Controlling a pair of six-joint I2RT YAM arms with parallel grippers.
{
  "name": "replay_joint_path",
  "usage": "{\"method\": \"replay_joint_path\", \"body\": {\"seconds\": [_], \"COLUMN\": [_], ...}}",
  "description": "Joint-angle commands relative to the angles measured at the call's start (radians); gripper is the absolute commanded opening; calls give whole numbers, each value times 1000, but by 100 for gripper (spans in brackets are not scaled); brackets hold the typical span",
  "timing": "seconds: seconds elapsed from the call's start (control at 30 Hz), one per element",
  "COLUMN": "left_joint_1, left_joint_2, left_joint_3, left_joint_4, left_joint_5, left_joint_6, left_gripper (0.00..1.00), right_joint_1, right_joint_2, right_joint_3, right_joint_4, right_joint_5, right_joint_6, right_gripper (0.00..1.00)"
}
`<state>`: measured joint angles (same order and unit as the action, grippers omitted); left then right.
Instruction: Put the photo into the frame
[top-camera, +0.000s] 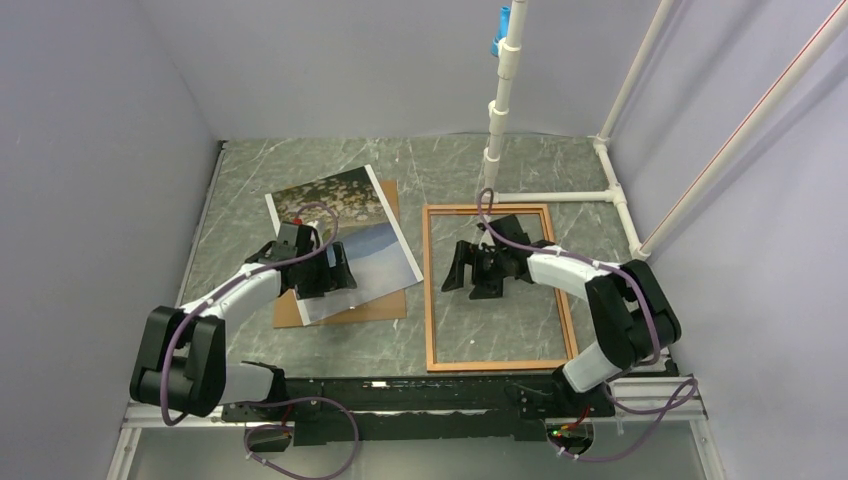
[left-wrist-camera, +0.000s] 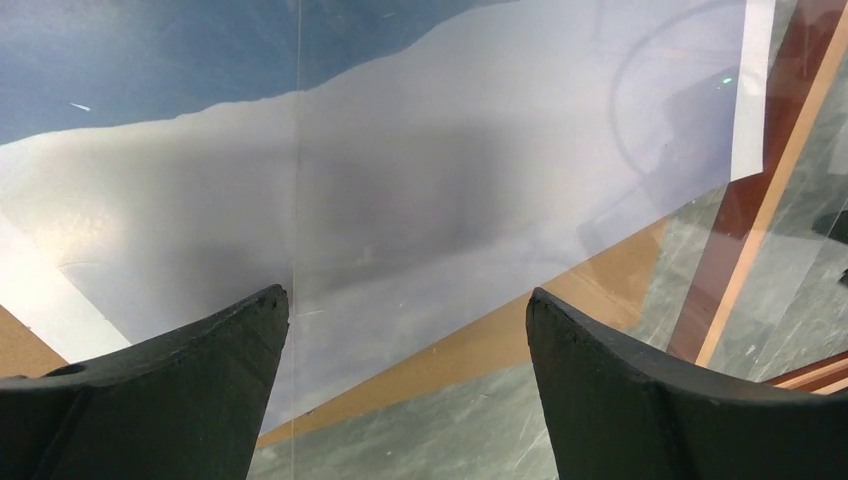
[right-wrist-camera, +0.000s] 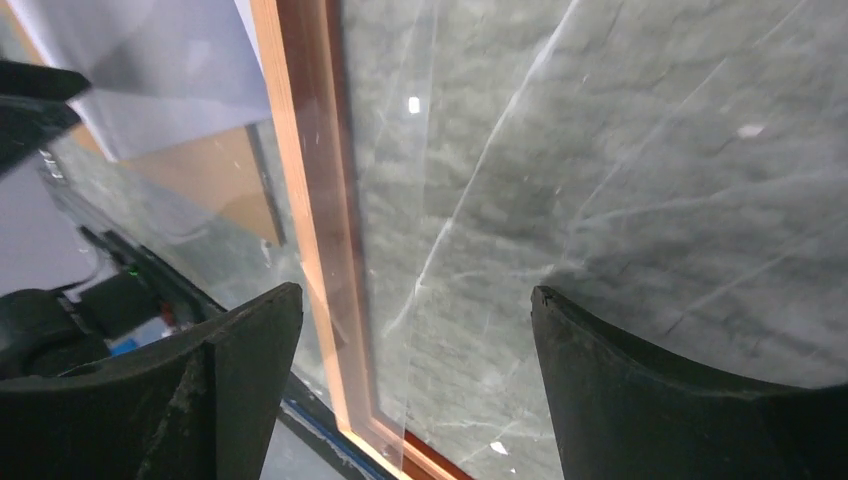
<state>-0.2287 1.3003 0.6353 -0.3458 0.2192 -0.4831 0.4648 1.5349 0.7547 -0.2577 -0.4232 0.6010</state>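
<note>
The photo (top-camera: 375, 225) lies tilted on a brown backing board (top-camera: 390, 305) at centre left, flowers at the far end. It fills the left wrist view (left-wrist-camera: 400, 170). My left gripper (top-camera: 338, 272) hovers open over the photo's near part, nothing between its fingers (left-wrist-camera: 200, 380). The orange-brown frame (top-camera: 430, 290) lies flat at centre right with marble showing through its pane. My right gripper (top-camera: 462, 270) is open over the frame's upper left part. The right wrist view shows the frame's edge (right-wrist-camera: 310, 200) between its fingers (right-wrist-camera: 640, 390).
White PVC pipes (top-camera: 560, 195) run along the table's back right, with an upright pipe (top-camera: 500, 110) behind the frame. Grey walls close in the left, back and right sides. A black rail (top-camera: 420, 395) runs along the near edge.
</note>
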Motion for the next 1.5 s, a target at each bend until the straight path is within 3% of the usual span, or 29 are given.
{"method": "replay_joint_path", "body": {"seconds": [0.0, 0.27, 0.57, 0.7, 0.87, 1.0, 1.23, 1.47], "left_joint_1": [-3, -3, -3, -3, -3, -3, -3, -7], "left_joint_2": [41, 66, 70, 70, 74, 75, 13, -205], "left_joint_3": [33, 23, 20, 13, 5, 0, 1, 0], "left_joint_4": [1, 32, 42, 49, 60, 65, 50, 30], "left_joint_5": [11, 40, 70, 74, 80, 80, 79, 100], "left_joint_6": [8, -2, -3, -5, -9, -13, -14, 12], "left_gripper": [93, 92, 92, 92, 92, 92, 92, 95], "right_joint_1": [-84, -95, -97, -96, -96, -95, -94, -94], "right_joint_2": [48, 173, 158, 193, 229, 216, 104, -73], "right_joint_3": [16, 29, -79, -110, -120, -121, -64, 8], "right_joint_4": [149, 359, 699, 878, 923, 871, 538, 277], "right_joint_5": [-193, -387, -489, -523, -529, -519, -422, -299], "right_joint_6": [-10, 103, 346, 446, 473, 436, 259, 149], "right_gripper": [86, 79, 77, 64, 53, 43, 0, 0]}}
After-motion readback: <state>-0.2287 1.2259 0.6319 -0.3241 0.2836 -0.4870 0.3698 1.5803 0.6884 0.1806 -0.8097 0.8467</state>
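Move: The photo's near right corner, just reaching the frame's left rail, lies about 10 cm to the right hand's left and 3 cm ahead, a couple of centimetres lower. The middle of that rail is some 8 cm to its left and 1 cm ahead; the backing board's middle sits about 29 cm left and 9 cm ahead. From the left hand, which hangs low over the photo, that corner is roughly 20 cm right and 2 cm ahead. Near the photo's corner, inside the frame, the right hand first goes forward about 2 cm, then left and up some 5 cm by the rail, easing back right slightly at the end. Its wrist rolls so the fingers swing from steeply down to mostly leftward, about 30 degrees, and its wide-open fingers close fully with nothing visible between them. The left hand creeps forward-right over the photo, then starts to lift, still open. ##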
